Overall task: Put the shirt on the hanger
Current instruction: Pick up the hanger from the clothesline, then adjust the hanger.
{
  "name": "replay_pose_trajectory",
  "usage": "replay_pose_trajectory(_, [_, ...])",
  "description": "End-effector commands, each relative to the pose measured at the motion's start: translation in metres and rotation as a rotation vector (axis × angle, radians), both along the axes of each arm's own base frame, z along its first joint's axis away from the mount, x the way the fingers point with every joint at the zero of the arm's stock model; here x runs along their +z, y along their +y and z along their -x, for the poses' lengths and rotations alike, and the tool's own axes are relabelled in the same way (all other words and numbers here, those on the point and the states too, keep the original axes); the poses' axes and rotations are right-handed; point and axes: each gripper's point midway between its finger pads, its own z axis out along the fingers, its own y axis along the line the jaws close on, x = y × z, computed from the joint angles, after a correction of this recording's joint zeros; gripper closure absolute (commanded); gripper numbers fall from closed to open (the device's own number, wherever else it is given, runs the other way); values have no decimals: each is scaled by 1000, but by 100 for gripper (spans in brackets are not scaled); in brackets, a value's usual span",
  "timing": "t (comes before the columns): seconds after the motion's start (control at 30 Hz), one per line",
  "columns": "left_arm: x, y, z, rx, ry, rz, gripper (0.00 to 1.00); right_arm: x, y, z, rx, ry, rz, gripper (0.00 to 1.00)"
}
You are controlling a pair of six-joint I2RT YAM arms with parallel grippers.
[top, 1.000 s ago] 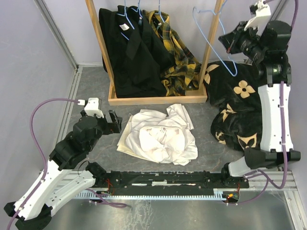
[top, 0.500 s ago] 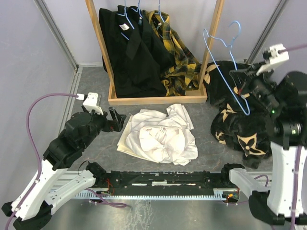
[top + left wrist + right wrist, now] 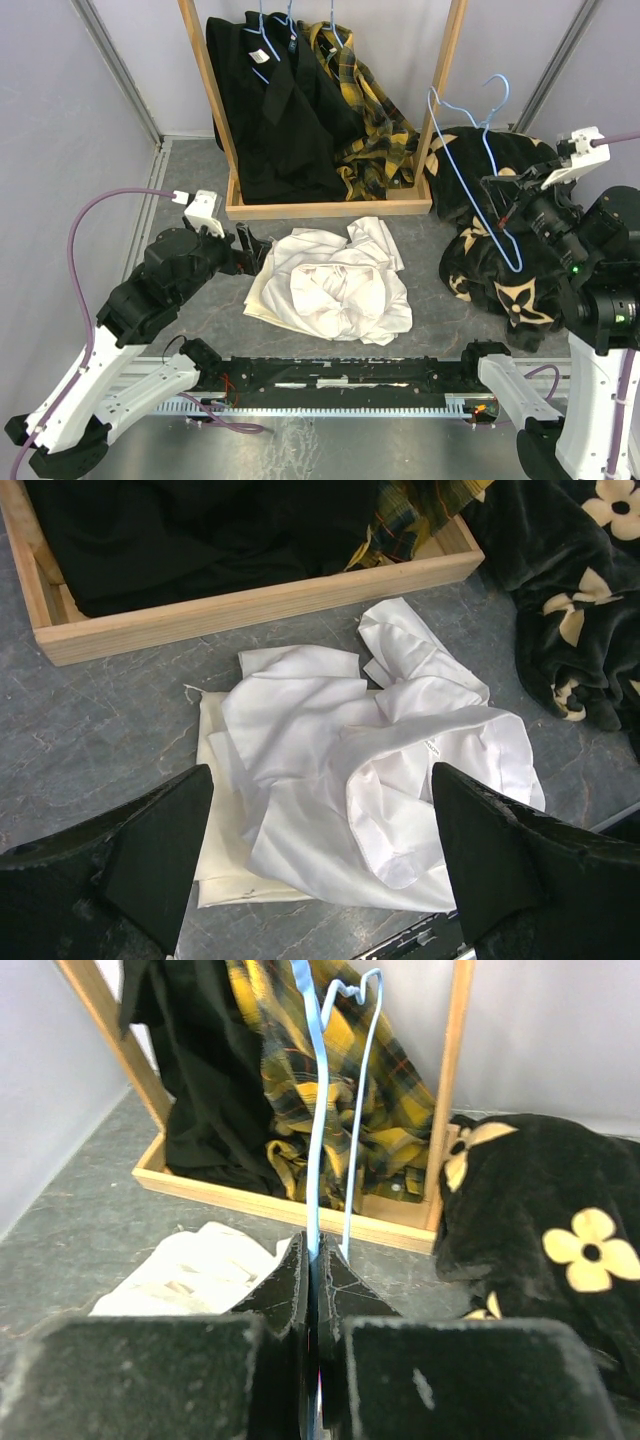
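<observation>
The white shirt (image 3: 335, 280) lies crumpled on the grey table in front of the wooden rack, partly over a cream-yellow cloth (image 3: 262, 295). My left gripper (image 3: 248, 250) hovers open just left of it. In the left wrist view the shirt (image 3: 380, 770) fills the space between and beyond the spread fingers (image 3: 150, 850). My right gripper (image 3: 503, 205) is shut on the light-blue wire hanger (image 3: 465, 165), held in the air over the flowered blanket with its hook at the top. In the right wrist view the hanger (image 3: 318, 1140) rises from the pinched fingertips.
A wooden rack base (image 3: 330, 208) with posts (image 3: 445, 80) stands at the back, holding black garments (image 3: 270, 110) and a yellow plaid shirt (image 3: 375, 120) on blue hangers. A black blanket with cream flowers (image 3: 490, 260) is heaped at the right. Grey walls close in both sides.
The right arm has carried the hanger away from the rack's right post, down and toward the front right. The left gripper has shifted slightly right, closer to the shirt.
</observation>
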Motion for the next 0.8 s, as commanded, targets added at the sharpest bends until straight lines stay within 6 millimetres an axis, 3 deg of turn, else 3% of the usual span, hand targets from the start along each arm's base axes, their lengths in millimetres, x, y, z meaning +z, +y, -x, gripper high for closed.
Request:
replay_pose_trajectory(0.0, [14, -6, 0, -28, -42, 47, 5, 36, 20, 19, 100, -109, -96, 100])
replay_pose_trajectory(0.2, [20, -3, 1, -16, -52, 49, 6, 66, 36, 42, 190, -235, -254, 100])
replay_pose_trajectory(0.4, [34, -2, 0, -15, -81, 54, 6, 96, 63, 74, 395, -295, -349, 100])
replay_pose_trajectory(0.57, [48, -7, 1, -39, -101, 77, 6, 86, 71, 90, 462, -277, -355, 100])
replay_pose_trajectory(0.77, [62, -10, 3, -64, -122, 93, 6, 58, 89, 89, 589, -187, -340, 100])
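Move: The right hand already has the hanger clear of the clothesline, about 43 cm above the table. The white shirt it is meant for lies crumpled some 18 cm to its left, 4 cm back and 43 cm below. The rack's right post has its foot about 13 cm ahead, level sideways and 42 cm below; the dark flowered blanket lies 9 cm ahead, 13 cm right and 40 cm below. From the left hand the shirt is 14 cm right, 2 cm back and 28 cm below. Keeping its shut pinch on the hanger, the right hand draws back about 8 cm from the rack's post while going left and climbing roughly 7 cm each, the rise flattening out at the end; the wrist swings some 25 degrees counter-clockwise, rolls its left side up about 20 degrees and tips the fingers up a little, turning the hanger in towards the robot's middle. The left hand, empty and still wide open, first waits beside the shirt and then rises about 3 cm. ##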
